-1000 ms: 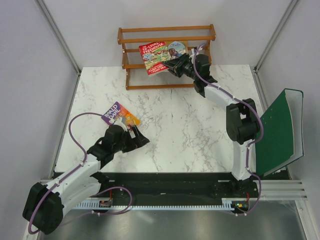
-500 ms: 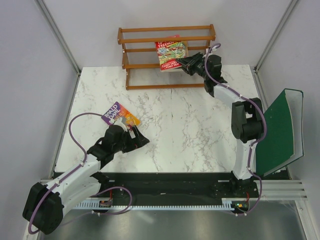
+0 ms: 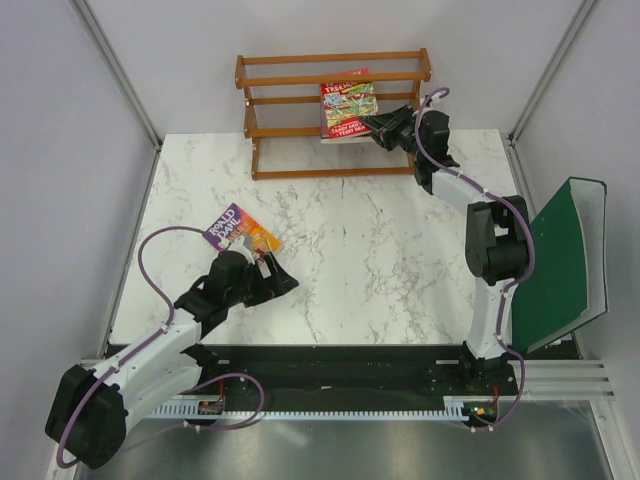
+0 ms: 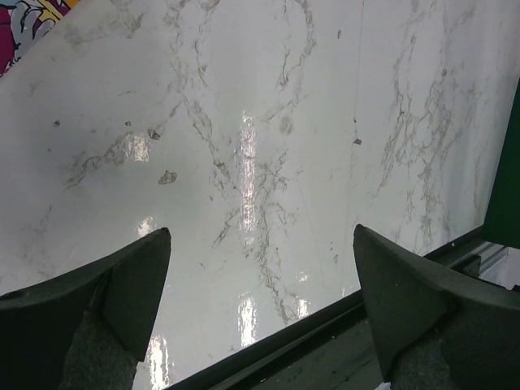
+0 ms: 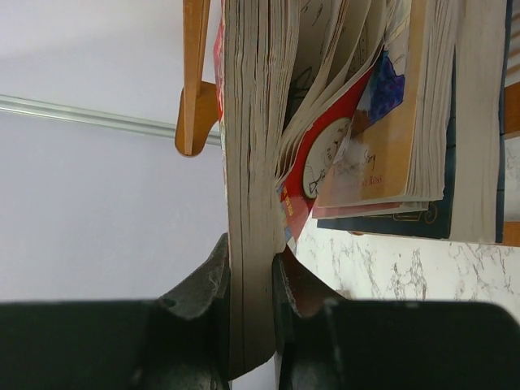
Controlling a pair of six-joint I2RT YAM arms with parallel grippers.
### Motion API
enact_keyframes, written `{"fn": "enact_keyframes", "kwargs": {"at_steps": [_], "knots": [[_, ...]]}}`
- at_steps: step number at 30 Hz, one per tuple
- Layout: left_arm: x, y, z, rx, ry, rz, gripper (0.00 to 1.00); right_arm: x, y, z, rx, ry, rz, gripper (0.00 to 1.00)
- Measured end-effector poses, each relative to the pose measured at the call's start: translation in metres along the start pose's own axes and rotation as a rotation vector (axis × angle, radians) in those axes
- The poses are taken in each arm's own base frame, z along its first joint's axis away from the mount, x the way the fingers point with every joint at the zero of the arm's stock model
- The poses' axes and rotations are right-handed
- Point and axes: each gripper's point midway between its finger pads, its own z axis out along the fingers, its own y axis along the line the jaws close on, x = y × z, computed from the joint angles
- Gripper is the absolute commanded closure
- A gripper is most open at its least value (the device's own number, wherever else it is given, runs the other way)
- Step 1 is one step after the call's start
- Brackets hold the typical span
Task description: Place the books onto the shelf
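The red cartoon-covered book (image 3: 348, 108) stands nearly upright against the middle rails of the wooden shelf (image 3: 300, 78). My right gripper (image 3: 372, 125) is shut on its near edge. In the right wrist view the fingers of the right gripper (image 5: 252, 253) clamp the page block, and the loose pages fan out toward the other books (image 5: 382, 162) resting in the shelf beside it. A purple and orange Roald Dahl book (image 3: 240, 230) lies flat on the marble table. My left gripper (image 3: 285, 283) hovers open just near-right of it, with nothing between its fingers (image 4: 130, 276).
A large green binder (image 3: 560, 260) leans at the table's right edge, beside the right arm. A shelf post (image 5: 195, 73) shows left of the held book. The table's black front rail (image 4: 325, 341) runs under the left gripper.
The right gripper carried the red book rightward and into the shelf, turning it only slightly. The left arm has not moved.
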Motion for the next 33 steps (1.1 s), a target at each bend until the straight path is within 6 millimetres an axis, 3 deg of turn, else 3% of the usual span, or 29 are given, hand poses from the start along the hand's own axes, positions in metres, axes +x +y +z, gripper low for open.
{"fn": "enact_keyframes", "kwargs": {"at_steps": [10,23,27,30,33], "knots": [[0.0,0.0,-0.001,0.006,-0.005,0.001,0.0,-0.008,-0.015,0.011,0.036,-0.033,0.005,0.95],[0.002,0.002,0.0,0.004,-0.003,0.001,0.0,-0.024,-0.021,0.03,0.073,-0.072,-0.019,0.82],[0.002,0.002,0.0,0.004,-0.002,0.001,0.0,-0.025,-0.024,0.035,0.083,-0.067,-0.025,0.49],[0.003,0.003,0.0,0.004,-0.002,0.001,0.0,-0.026,-0.031,0.035,0.111,-0.07,-0.029,0.38],[0.003,0.003,0.0,0.004,-0.001,0.0,0.0,-0.027,-0.035,0.034,0.128,-0.081,-0.044,0.35]]}}
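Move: The right hand grips the treehouse book by its lower right edge; the stack of shelved books it goes to has its middle roughly 6 cm ahead, 6 cm left and 2 cm lower. The shelf's right upright stands about 11 cm to the hand's right and 5 cm ahead. From the left hand the stack lies some 42 cm ahead, 19 cm right and 17 cm up. The right hand pushes the treehouse book about 5 cm forward and slightly down onto the stack, then opens. ##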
